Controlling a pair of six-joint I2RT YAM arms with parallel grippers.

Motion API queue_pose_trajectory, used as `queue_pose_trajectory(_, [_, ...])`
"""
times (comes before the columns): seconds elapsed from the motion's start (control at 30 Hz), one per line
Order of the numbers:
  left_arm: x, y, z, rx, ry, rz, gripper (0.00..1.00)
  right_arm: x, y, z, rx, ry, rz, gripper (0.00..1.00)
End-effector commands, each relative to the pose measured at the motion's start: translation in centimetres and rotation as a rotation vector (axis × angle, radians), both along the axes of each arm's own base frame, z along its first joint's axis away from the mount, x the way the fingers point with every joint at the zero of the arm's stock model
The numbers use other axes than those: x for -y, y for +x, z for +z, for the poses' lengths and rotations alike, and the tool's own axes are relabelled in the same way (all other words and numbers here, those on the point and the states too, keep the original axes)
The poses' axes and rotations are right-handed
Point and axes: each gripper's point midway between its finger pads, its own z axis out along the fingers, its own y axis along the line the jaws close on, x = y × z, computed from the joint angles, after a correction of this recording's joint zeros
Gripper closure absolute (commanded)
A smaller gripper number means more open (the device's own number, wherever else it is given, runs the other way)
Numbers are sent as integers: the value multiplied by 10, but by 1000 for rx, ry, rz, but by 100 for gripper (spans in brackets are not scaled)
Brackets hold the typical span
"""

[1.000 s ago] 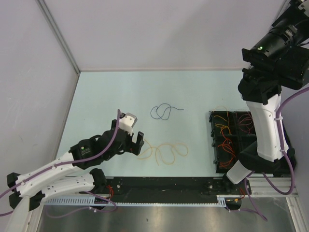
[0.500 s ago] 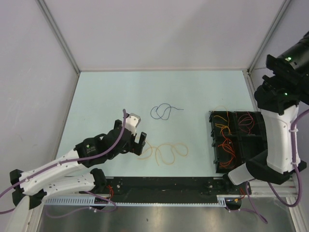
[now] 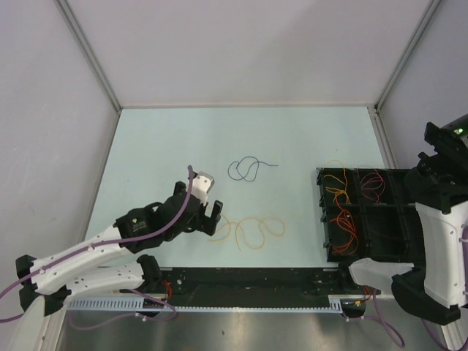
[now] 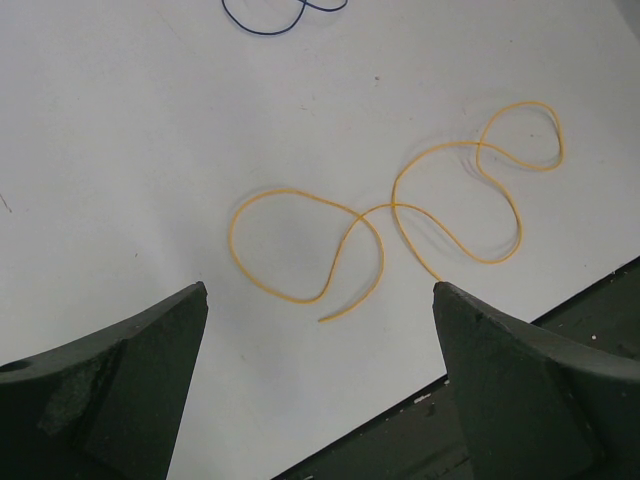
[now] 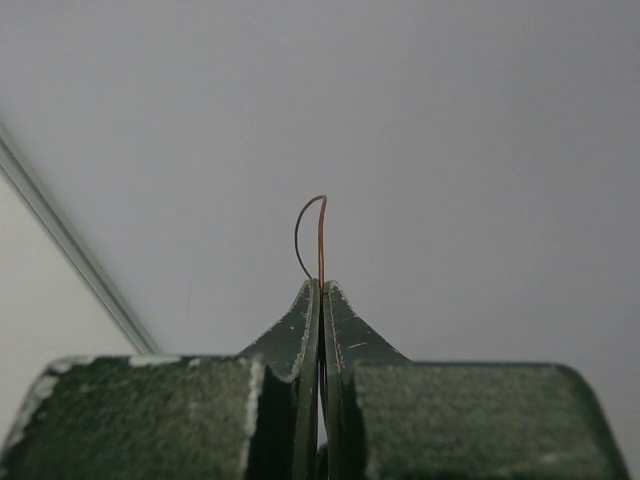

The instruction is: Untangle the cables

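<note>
An orange-yellow cable (image 3: 252, 230) lies in loops on the table near the front edge. It also shows in the left wrist view (image 4: 400, 215). A dark blue cable (image 3: 248, 170) lies curled behind it, and its edge shows at the top of the left wrist view (image 4: 280, 15). My left gripper (image 3: 210, 212) is open and empty, just left of the yellow cable's end (image 4: 320, 300). My right gripper (image 5: 321, 288) is shut on a thin red-brown cable loop (image 5: 321, 235), held up against the wall. In the top view both arms show.
A black compartment tray (image 3: 320, 212) at the right holds several tangled red and orange cables (image 3: 344, 212). A black rail (image 3: 248, 278) runs along the table's front edge. Grey walls close the table on the left, back and right.
The right arm has swung from over the tray out to the right edge, carrying its gripper out of the top view. The left gripper moved slightly right toward the yellow cable, then stayed.
</note>
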Motion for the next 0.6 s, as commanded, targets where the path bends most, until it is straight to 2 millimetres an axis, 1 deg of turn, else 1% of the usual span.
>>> queue_pose_trajectory(0.0, [0, -2, 2, 13, -3, -13, 0, 0, 1, -30, -17, 51, 24, 100])
queue_pose_trajectory(0.03, [0, -2, 3, 16, -7, -14, 0, -2, 4, -36, 27, 78, 49, 100])
queue_pose_trajectory(0.07, [0, -3, 5, 21, -12, -14, 0, -4, 7, -52, -36, 67, 60, 100])
queue_pose_trajectory(0.1, [0, -3, 5, 21, -13, -13, 0, -4, 8, -59, -36, 75, 71, 100])
queue_pose_trajectory(0.13, [-1, -3, 6, 24, -16, -12, 0, -7, 12, -66, 3, 101, 91, 100])
queue_pose_trajectory(0.17, [0, -4, 7, 28, -17, -18, 0, -12, 24, -84, -76, 85, 94, 100])
queue_pose_trajectory(0.2, [-1, -5, 7, 30, -18, -14, 0, -11, 20, -91, -78, 93, 102, 100])
queue_pose_trajectory(0.23, [-1, -5, 7, 31, -18, -14, 0, -14, 26, -99, -50, 120, 119, 100])
queue_pose_trajectory(0.27, [0, -6, 8, 31, -20, -17, 0, -18, 34, -116, -132, 97, 127, 100])
queue_pose_trajectory(0.33, [-1, -7, 9, 37, -21, -14, 0, -21, 39, -130, -147, 111, 150, 100])
queue_pose_trajectory(0.37, [0, -8, 10, 40, -24, -17, 0, -25, 46, -144, -170, 118, 165, 100])
queue_pose_trajectory(0.43, [-1, -9, 10, 43, -25, -18, 0, -28, 50, -154, -189, 125, 180, 100])
queue_pose_trajectory(0.5, [-2, -10, 11, 47, -27, -17, 0, -30, 53, -171, -226, 135, 187, 100])
queue_pose_trajectory(0.57, [-2, -10, 12, 48, -30, -16, 0, -28, 51, -184, -252, 147, 162, 100])
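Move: The black bin's middle, where the held dark cable is being taken, lies far below the right hand, some 64 cm down, about 10 cm ahead and 2 cm to its left. Already in the bin, the orange cable lies about 5 cm ahead and 16 cm left of that hand, the red one about 23 cm ahead and 6 cm left. From the left hand, the bin's middle is roughly 55 cm right and 9 cm ahead, 17 cm down. The dark cable, still pinched in the shut right fingers, is lowered towards the bin: the right hand sinks about 15 cm, fast, and farther down drifts some 5 cm forward as well. On the way the wrist turns about 15 degrees, bringing the fingers, which point mostly to the right, round a little more forward and less tipped up. ##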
